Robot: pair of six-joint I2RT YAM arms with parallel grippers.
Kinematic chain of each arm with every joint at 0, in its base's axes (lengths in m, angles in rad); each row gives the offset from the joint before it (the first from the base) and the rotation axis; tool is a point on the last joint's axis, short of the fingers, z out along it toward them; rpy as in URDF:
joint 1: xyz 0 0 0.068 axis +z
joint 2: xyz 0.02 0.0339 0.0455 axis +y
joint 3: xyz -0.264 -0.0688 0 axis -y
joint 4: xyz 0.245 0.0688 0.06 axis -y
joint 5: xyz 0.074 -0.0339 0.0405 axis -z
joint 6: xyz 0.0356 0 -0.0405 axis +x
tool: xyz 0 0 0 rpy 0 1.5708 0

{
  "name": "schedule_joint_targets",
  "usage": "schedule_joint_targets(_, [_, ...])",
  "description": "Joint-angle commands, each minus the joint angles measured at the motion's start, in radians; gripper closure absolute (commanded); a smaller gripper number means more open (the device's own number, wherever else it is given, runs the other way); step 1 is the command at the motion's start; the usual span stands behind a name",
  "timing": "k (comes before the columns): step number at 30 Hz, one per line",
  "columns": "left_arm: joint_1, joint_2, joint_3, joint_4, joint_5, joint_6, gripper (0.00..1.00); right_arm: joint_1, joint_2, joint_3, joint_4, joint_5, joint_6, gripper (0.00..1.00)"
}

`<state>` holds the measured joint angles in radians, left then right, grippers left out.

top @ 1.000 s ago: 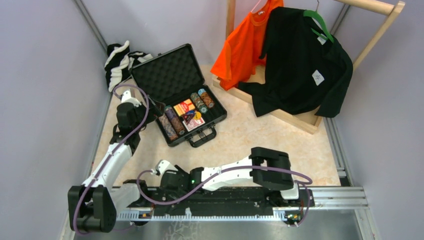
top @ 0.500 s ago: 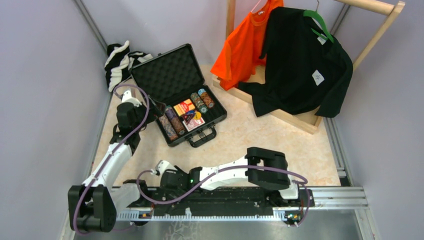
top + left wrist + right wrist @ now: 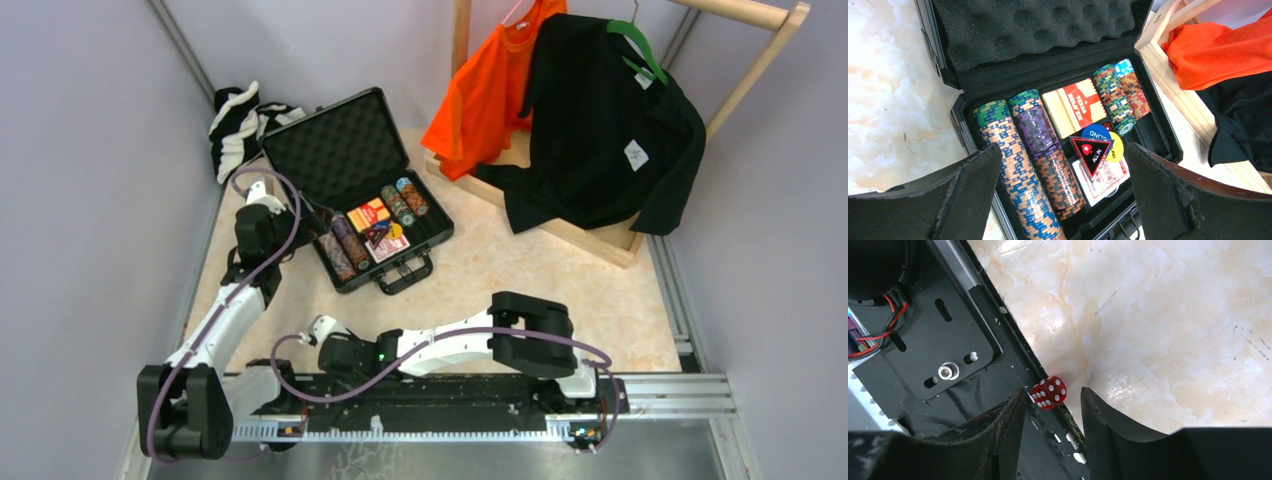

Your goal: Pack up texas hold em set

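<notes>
The black briefcase [image 3: 335,150] lies open on the table, its foam lid [image 3: 1038,25] tipped back. Inside are rows of poker chips [image 3: 1013,165], a red card deck [image 3: 1073,105], blue [image 3: 1095,132] and yellow [image 3: 1117,146] discs and a black-red triangle [image 3: 1091,152]. My left gripper [image 3: 1062,147] hovers open at the case's left side [image 3: 305,215], holding nothing. A red die [image 3: 1049,392] sits where the marble table meets the black base plate. My right gripper [image 3: 1053,395] is low by the rail [image 3: 318,330], jaws apart with the die just ahead of the tips, untouched.
An orange shirt [image 3: 490,85] and a black shirt [image 3: 600,130] hang on a wooden rack [image 3: 590,235] at the back right. A black-and-white striped cloth [image 3: 240,120] lies behind the case. The arms' mounting rail [image 3: 450,395] runs along the near edge.
My right arm has shifted slightly toward the back. The left arm has barely moved.
</notes>
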<state>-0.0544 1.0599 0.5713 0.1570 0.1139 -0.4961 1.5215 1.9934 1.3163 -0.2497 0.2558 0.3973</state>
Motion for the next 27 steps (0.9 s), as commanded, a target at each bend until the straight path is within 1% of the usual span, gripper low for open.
schedule_joint_targets(1, [0.006,0.003,0.002,0.03,0.013,0.016,0.01,-0.009,0.014,0.046,0.04,-0.006,-0.018,0.59])
schedule_joint_targets(9, [0.006,0.006,0.002,0.033,0.014,0.016,0.01,-0.011,0.008,0.032,0.041,-0.008,-0.015,0.61])
schedule_joint_targets(15, [0.006,0.003,0.001,0.032,0.012,0.019,0.01,-0.011,0.012,0.03,0.044,-0.009,-0.018,0.72])
schedule_joint_targets(20, [0.006,0.002,0.002,0.03,0.012,0.019,0.01,-0.012,0.012,0.034,0.041,0.001,-0.019,0.79])
schedule_joint_targets(27, [0.006,0.005,-0.001,0.033,0.01,0.018,0.01,-0.045,-0.057,0.021,0.033,0.026,-0.025,0.79])
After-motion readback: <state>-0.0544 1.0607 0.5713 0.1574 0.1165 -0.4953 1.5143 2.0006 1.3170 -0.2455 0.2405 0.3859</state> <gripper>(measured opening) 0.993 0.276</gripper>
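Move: Right at the right fingertips lies the red die, on the table's front edge, about 1 cm to the left and 1 cm below the midpoint of the finger pads. The left arm's foot is some 13 cm to this hand's left and 5 cm back; the open chip case's tray centres about 29 cm ahead and 8 cm to the right. From the left hand the die lies roughly 30 cm back, 9 cm right and 15 cm below. Closing the right fingers from about half open to a little over a quarter, until they stop on the red die and pinch it from both sides, the grip effort climbing well above its free-travel level. The right hand stays almost in place at the table edge, settling only about half a centimetre down, its wrist not turning. ##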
